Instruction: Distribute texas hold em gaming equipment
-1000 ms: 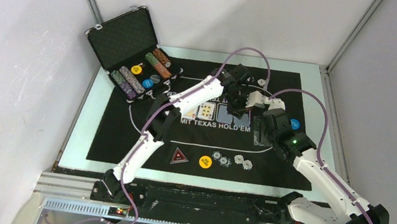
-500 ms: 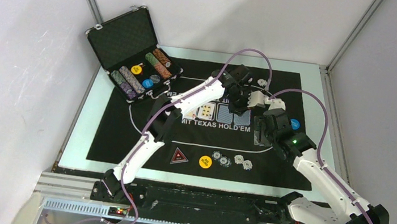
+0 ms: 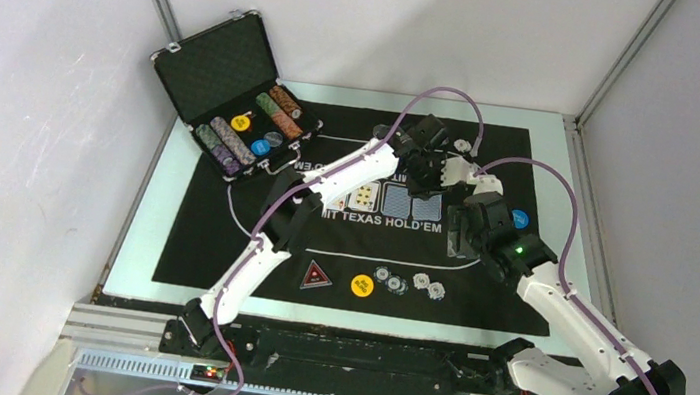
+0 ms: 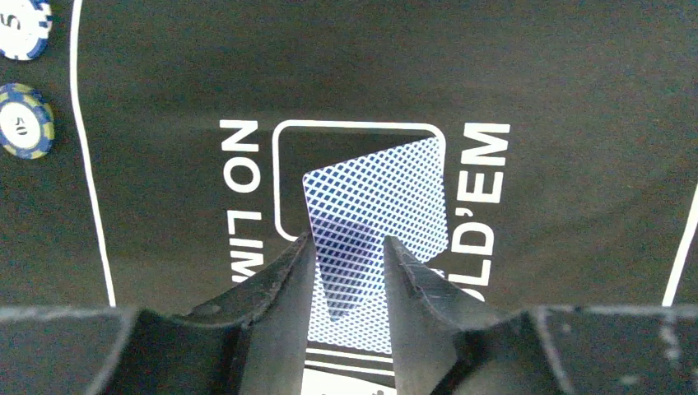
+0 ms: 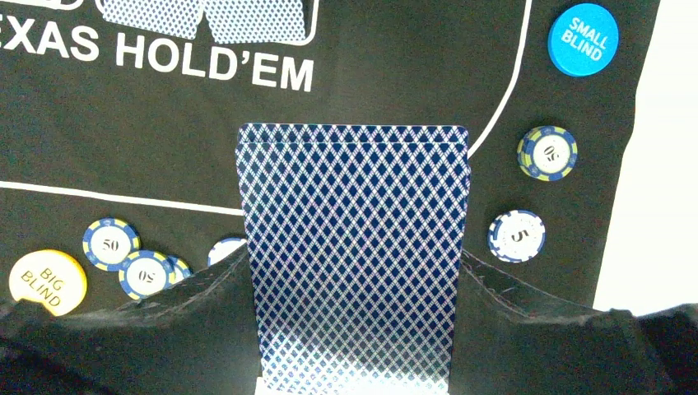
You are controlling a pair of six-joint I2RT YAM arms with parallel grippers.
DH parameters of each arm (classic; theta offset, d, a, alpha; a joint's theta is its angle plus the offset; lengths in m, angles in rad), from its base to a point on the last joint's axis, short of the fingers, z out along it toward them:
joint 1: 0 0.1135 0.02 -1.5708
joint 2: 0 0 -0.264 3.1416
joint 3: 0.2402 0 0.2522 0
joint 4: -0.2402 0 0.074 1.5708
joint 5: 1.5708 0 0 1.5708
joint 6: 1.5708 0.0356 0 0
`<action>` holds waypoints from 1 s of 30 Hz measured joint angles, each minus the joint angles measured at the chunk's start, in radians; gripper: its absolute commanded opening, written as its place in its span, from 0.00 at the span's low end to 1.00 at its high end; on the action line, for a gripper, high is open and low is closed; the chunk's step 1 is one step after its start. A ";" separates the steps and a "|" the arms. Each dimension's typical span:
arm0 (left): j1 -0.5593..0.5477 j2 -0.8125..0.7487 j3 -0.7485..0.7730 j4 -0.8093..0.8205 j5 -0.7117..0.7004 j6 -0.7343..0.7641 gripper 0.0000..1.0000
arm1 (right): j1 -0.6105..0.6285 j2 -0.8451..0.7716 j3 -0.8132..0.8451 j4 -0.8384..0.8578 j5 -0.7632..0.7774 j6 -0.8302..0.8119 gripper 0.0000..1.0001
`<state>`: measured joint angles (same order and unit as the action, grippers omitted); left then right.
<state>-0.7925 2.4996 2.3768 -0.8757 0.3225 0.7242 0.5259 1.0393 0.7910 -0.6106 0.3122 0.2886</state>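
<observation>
A blue-backed playing card (image 4: 374, 197) lies slightly askew in a white outlined box of the mat, and my left gripper (image 4: 346, 239) hovers just over its near end, open, with nothing between the fingers. From above, that left gripper (image 3: 426, 175) sits over the card row (image 3: 396, 201) at mid-mat. My right gripper (image 5: 352, 255) is shut on a deck of blue-backed cards (image 5: 354, 189), held above the mat's right side (image 3: 462, 234). The yellow big blind disc (image 3: 362, 285), the red-black triangle marker (image 3: 316, 276) and small chips (image 3: 406, 283) lie along the near edge.
The blue small blind disc (image 5: 583, 39) and two chips (image 5: 547, 152) lie at the mat's right edge. The open black case (image 3: 238, 93) with chip rows stands at the back left. Two more chips (image 4: 25, 132) lie beyond the white line in the left wrist view.
My left gripper has gone from shut to open, letting go of the blue-backed card, which now rests on the mat. The right arm and its deck have not moved.
</observation>
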 measured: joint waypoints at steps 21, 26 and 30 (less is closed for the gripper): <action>0.005 -0.010 -0.100 0.279 -0.142 -0.234 1.00 | 0.000 0.000 -0.003 0.001 -0.002 0.000 0.00; 0.034 -0.129 -0.374 0.464 -0.082 -0.541 1.00 | -0.006 0.000 -0.009 0.006 -0.002 0.000 0.00; 0.084 -0.287 -0.630 0.653 -0.061 -0.798 1.00 | -0.008 0.000 -0.011 0.006 -0.003 0.001 0.00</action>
<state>-0.7090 2.2127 1.7470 -0.2222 0.2619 -0.0742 0.5179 1.0393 0.7803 -0.6041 0.3092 0.2893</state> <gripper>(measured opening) 0.996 0.661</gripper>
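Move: The fingertips of the partly open left gripper are at the loose fifth card, whose middle lies about 2 cm back, 2 cm to the right and 1 cm below; its printed slot is centred 1 cm back and 3 cm right. The fourth card is roughly 1 cm back, 4 cm left; a yellow-blue chip 16 cm ahead, 4 cm right. The deck is some 6 cm back, 10 cm right. From the right gripper, the fifth card lies about 6 cm ahead, 7 cm left and 5 cm below. Open the left fingers fully to release the fifth card while sliding the gripper forward about 4 cm over the far part of its slot. Then turn the hand some 40 degrees counter-clockwise, rolling its left side down, as it swings back about 2 cm and left over 3 cm, dipping slightly before lifting clear. Keep the right gripper still, holding the deck. ##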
